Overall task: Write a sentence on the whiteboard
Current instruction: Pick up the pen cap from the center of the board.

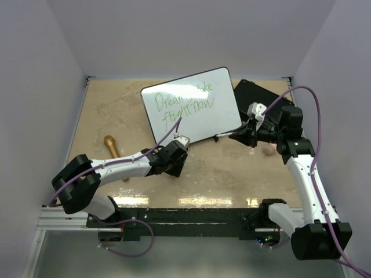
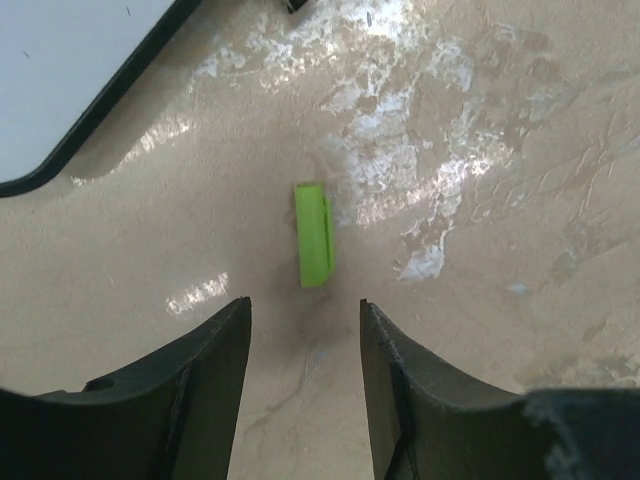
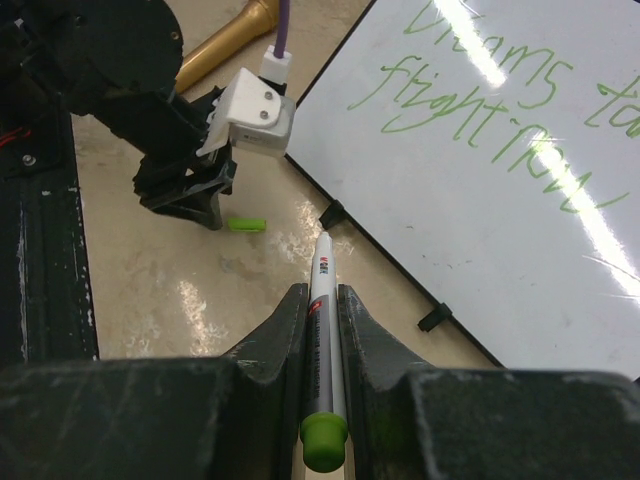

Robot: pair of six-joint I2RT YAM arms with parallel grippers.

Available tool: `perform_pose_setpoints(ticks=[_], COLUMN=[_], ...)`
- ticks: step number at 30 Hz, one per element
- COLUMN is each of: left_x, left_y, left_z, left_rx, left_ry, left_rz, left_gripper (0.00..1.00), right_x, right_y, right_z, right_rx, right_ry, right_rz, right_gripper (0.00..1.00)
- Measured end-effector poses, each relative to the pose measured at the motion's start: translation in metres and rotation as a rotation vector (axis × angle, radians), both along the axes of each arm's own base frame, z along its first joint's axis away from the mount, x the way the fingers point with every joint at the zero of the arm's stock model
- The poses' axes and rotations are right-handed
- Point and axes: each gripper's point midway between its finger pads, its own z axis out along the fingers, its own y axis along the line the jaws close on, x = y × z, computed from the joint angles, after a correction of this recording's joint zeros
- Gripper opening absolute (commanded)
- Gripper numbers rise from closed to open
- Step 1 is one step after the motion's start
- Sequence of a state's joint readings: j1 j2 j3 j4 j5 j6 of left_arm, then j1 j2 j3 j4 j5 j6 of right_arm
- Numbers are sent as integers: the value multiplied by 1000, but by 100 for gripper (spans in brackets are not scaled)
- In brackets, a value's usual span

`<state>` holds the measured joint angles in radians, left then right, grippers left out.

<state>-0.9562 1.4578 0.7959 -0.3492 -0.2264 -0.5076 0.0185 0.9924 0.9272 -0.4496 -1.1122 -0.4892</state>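
The whiteboard (image 1: 191, 104) lies tilted at the back of the table, with green handwriting on it. In the left wrist view only its corner (image 2: 60, 70) shows. My right gripper (image 3: 322, 290) is shut on a white marker (image 3: 325, 265) with a green end, its tip pointing at the board's (image 3: 500, 200) black lower edge. From above, this gripper (image 1: 235, 136) hovers just off the board's right corner. A small green cap (image 2: 313, 234) lies on the table just ahead of my left gripper (image 2: 305, 305). That gripper is open, with nothing between its fingers. The cap (image 3: 246, 224) also shows beside the left gripper (image 3: 205, 215).
A golden microphone-shaped object (image 1: 111, 146) lies on the table's left side. A flat black board (image 1: 258, 95) sits behind the whiteboard's right corner. A small beige lump (image 1: 268, 150) rests near the right arm. Purple cables run along both arms.
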Motion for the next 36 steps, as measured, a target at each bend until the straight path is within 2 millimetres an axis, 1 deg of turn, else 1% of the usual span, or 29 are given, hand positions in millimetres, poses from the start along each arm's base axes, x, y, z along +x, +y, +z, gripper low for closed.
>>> perform_pose_setpoints(ticks=[3, 4, 7, 11, 16, 24, 27, 30, 31, 36], left_x=[11, 14, 23, 31, 27, 26, 26, 26, 26, 25], left_y=[0, -3, -10, -14, -8, -9, -14, -18, -19, -25], left_z=[-1, 0, 1, -8, -22, -25, -25, -26, -26, -25], left_rx=[4, 2, 0, 12, 50, 61, 53, 46, 40, 21], left_ry=[13, 15, 20, 52, 92, 116, 129, 141, 147, 159], left_rz=[-4, -13, -34, -53, -53, -80, -95, -115, -120, -145], left_gripper=[49, 43, 35, 34, 34, 30, 22, 8, 0, 0], right_x=[0, 0, 0, -1, -3, -3, -3, -3, -3, -4], right_y=[0, 0, 0, 0, -1, -1, -1, -1, -1, 0], right_z=[0, 0, -1, 0, 2, 2, 2, 2, 1, -2], right_rx=[-2, -3, -5, -7, -8, -9, -10, -9, -9, -6], right_ry=[-5, -7, -7, -14, -29, -32, -32, -30, -28, -16], right_rz=[1, 1, 2, 2, 3, 4, 4, 4, 4, 10], right_gripper=[0, 0, 0, 0, 0, 0, 0, 0, 0, 0])
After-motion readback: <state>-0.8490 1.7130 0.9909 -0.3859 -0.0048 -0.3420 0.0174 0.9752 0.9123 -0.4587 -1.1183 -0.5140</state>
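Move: The pen cap lies on the table just in front of the left gripper, about 3 cm ahead, 2 cm to the right and 3 cm below. Beyond it is the black board clip nearer the left, some 11 cm ahead of this gripper and 4 cm right; the whiteboard's middle is roughly 28 cm ahead and 7 cm right. From the right gripper, which holds the pen, the cap is about 21 cm left, 2 cm back and 25 cm down. Bring the left gripper about 3 cm forward and slightly right over the pen cap, narrowing the fingers, then sink some 2.5 cm until the tips straddle it at the table. Ease another 1.5 cm right, tipping the fingers steeper and turning the wrist clockwise by just under 10 degrees, and pinch the cap between the fingertips. ##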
